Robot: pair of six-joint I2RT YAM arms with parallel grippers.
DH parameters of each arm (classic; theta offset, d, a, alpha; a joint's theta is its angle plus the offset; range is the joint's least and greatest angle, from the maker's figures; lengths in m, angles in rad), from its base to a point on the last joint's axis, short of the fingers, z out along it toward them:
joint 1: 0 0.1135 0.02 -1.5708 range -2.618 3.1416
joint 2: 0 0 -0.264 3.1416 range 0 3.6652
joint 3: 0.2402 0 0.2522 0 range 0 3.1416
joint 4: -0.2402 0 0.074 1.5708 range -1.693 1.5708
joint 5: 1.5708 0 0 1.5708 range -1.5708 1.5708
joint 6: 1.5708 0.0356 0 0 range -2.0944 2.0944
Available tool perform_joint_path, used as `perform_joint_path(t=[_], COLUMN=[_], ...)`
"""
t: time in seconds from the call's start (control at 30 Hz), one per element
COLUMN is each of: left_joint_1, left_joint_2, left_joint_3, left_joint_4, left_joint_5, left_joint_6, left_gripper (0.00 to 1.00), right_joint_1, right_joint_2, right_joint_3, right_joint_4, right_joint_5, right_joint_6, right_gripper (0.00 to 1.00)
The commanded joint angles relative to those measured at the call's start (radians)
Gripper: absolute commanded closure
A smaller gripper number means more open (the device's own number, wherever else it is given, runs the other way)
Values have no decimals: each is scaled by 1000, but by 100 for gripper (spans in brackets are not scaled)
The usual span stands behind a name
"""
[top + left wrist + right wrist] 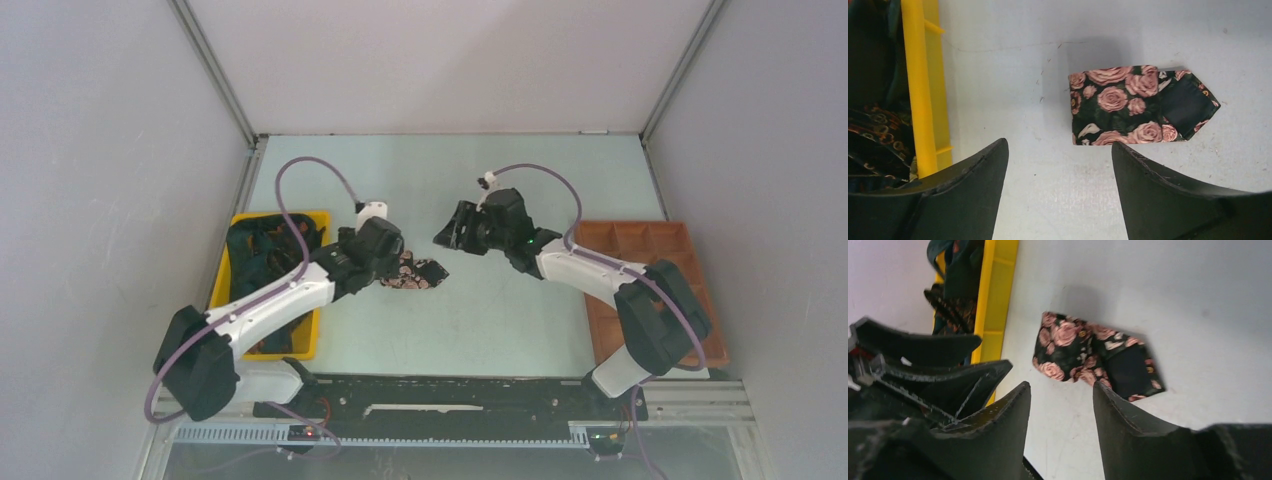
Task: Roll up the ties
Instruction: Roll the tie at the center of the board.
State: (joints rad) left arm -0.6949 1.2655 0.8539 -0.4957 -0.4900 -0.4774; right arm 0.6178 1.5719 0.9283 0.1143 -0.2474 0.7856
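Note:
One of the ties (1118, 105) lies rolled up on the table, black with pink roses, its pointed end (1190, 102) sticking out flat to one side. My left gripper (1060, 150) hovers just short of it, open, with only bare table between its fingers. The top view shows the roll (418, 273) right beside the left gripper (398, 262). My right gripper (1062, 387) is half closed and empty, a little back from the same roll (1073, 347). From above, the right gripper (457, 232) hangs to the roll's right, apart from it. More ties (262, 255) lie heaped in the yellow bin.
The yellow bin (313, 300) stands at the left, its wall (918, 90) close beside my left fingers. A brown compartment tray (650, 245) sits at the right, partly under the right arm. Grey walls enclose the table on three sides.

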Motion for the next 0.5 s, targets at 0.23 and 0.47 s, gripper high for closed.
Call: perform_joint_path(t=[0.23,0.47], left_joint_1=[232,283], left_joint_2=[-176,-149], left_joint_3=[-216,-269], left_joint_4=[277,376], left_joint_5=[368,470], left_joint_6=[-50,-64], left_gripper=[16,14], right_joint_1=[122,140], right_joint_2=[192,287], right_joint_3=[182,262], right_joint_4=[15,-25], right_joint_5=[-95,-102], right_joint_6=[-3,-22], right_gripper=[62,69])
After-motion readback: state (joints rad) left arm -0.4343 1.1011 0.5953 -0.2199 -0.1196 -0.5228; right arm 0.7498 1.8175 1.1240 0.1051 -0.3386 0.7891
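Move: The folded tie, at the middle of the board, lies about 10 cm to the right hand's left, some 3 cm ahead and roughly 11 cm below it. From the left hand the same bundle is about 8 cm to the right, 5 cm ahead and 9 cm down, with the yellow bin's middle about 23 cm to that hand's left, 1 cm ahead and 8 cm below. The right hand sweeps left about 8 cm to come in over the tie's pointed, right-hand end, sinking some 2.5 cm and drawing back about 2, while turning a little counter-clockwise and half closing its already narrowed fingers on nothing, slowing towards the end. The left hand, wide open, makes room beside the roll by easing about 2 cm left and 2 cm down and rolling some 20 degrees, left side dropping, so that its fingers swing to point rightward at the tie; neither hand is seen to touch it. ##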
